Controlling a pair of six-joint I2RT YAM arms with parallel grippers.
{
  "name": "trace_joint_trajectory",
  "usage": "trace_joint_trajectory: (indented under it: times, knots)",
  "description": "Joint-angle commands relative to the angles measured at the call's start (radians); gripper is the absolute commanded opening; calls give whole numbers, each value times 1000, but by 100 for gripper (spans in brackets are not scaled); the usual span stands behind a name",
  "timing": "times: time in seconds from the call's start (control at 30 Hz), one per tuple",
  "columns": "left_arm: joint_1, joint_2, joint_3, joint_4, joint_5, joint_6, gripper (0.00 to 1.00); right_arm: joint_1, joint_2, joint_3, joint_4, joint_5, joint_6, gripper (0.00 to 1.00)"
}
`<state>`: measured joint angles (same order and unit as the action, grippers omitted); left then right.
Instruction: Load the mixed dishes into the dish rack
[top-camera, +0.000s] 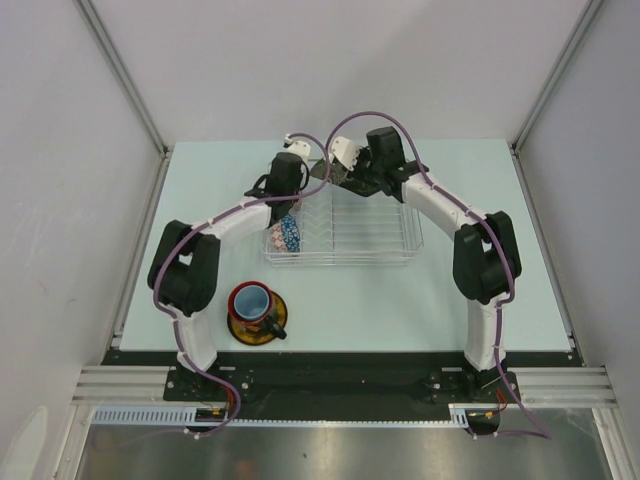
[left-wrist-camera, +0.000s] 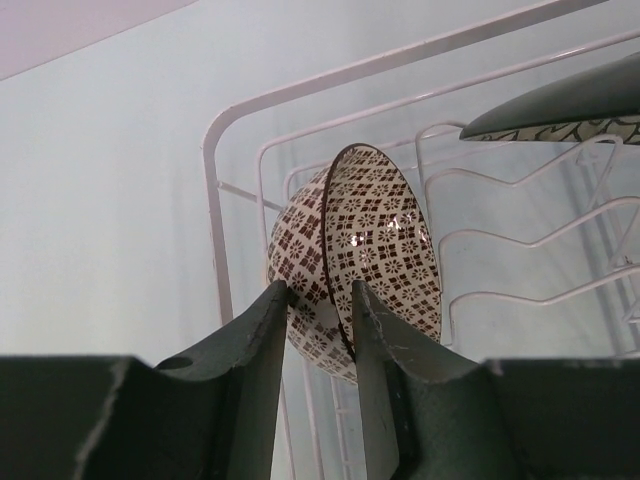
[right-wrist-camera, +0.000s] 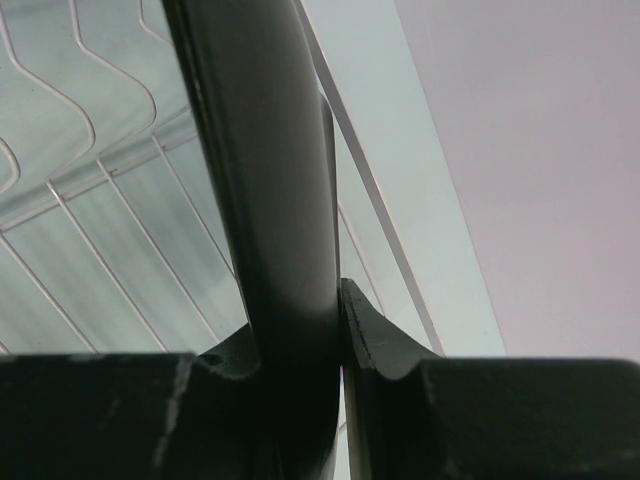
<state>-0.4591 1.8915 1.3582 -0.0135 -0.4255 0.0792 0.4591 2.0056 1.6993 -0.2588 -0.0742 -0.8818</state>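
Observation:
My left gripper (left-wrist-camera: 320, 300) is shut on the rim of the beige netted bowl (left-wrist-camera: 370, 240), one finger outside and one inside. It holds the bowl on edge over the far left corner of the white wire dish rack (left-wrist-camera: 212, 200). My right gripper (right-wrist-camera: 335, 300) is shut on the black square floral plate (right-wrist-camera: 270, 180), held edge-up over the rack's far side. The plate also shows in the left wrist view (left-wrist-camera: 560, 110). In the top view the small blue bowl (top-camera: 288, 237) stands in the rack (top-camera: 385, 255). The red mug (top-camera: 250, 300) sits on the yellow saucer (top-camera: 270, 325) near the left arm.
The rack's wavy prongs (left-wrist-camera: 520, 240) run to the right of the bowl. Grey walls enclose the pale table (top-camera: 480, 200) on three sides. Both arms arch in over the rack from the near edge.

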Motion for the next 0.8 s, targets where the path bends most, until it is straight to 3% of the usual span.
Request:
trace_joint_trajectory:
  times: [0.0, 0.77]
  knots:
    - [2, -38, -60, -28, -22, 2, 37, -22, -67, 80, 170, 22, 27, 0]
    - [-4, -215, -229, -83, 22, -12, 37, 19, 27, 198, 153, -4, 50, 0]
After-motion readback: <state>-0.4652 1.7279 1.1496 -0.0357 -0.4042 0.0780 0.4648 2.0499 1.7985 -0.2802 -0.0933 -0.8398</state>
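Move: The patterned bowl stands at the left end of the rack, about 2 cm ahead of the left fingertips and some 6 cm below them. The flowered bowls sit in the same row, roughly 7 cm back of the left hand and 8 cm below. The dark plate, held by the right hand, is about 9 cm to the left hand's right, 1 cm farther out. From the right hand, the patterned bowl lies about 12 cm left, level fore and aft, and 11 cm down. Backward, slowly at first and then quicker, the left hand draws about 5 cm from over the patterned bowl to its near edge, drifting some 2 cm left, sinking slightly late on and tipping down a touch. Its fingers stay part-open. The right hand keeps its pinch on the dark plate, lifting it 1.5 cm, then easing it slightly left and forward. ##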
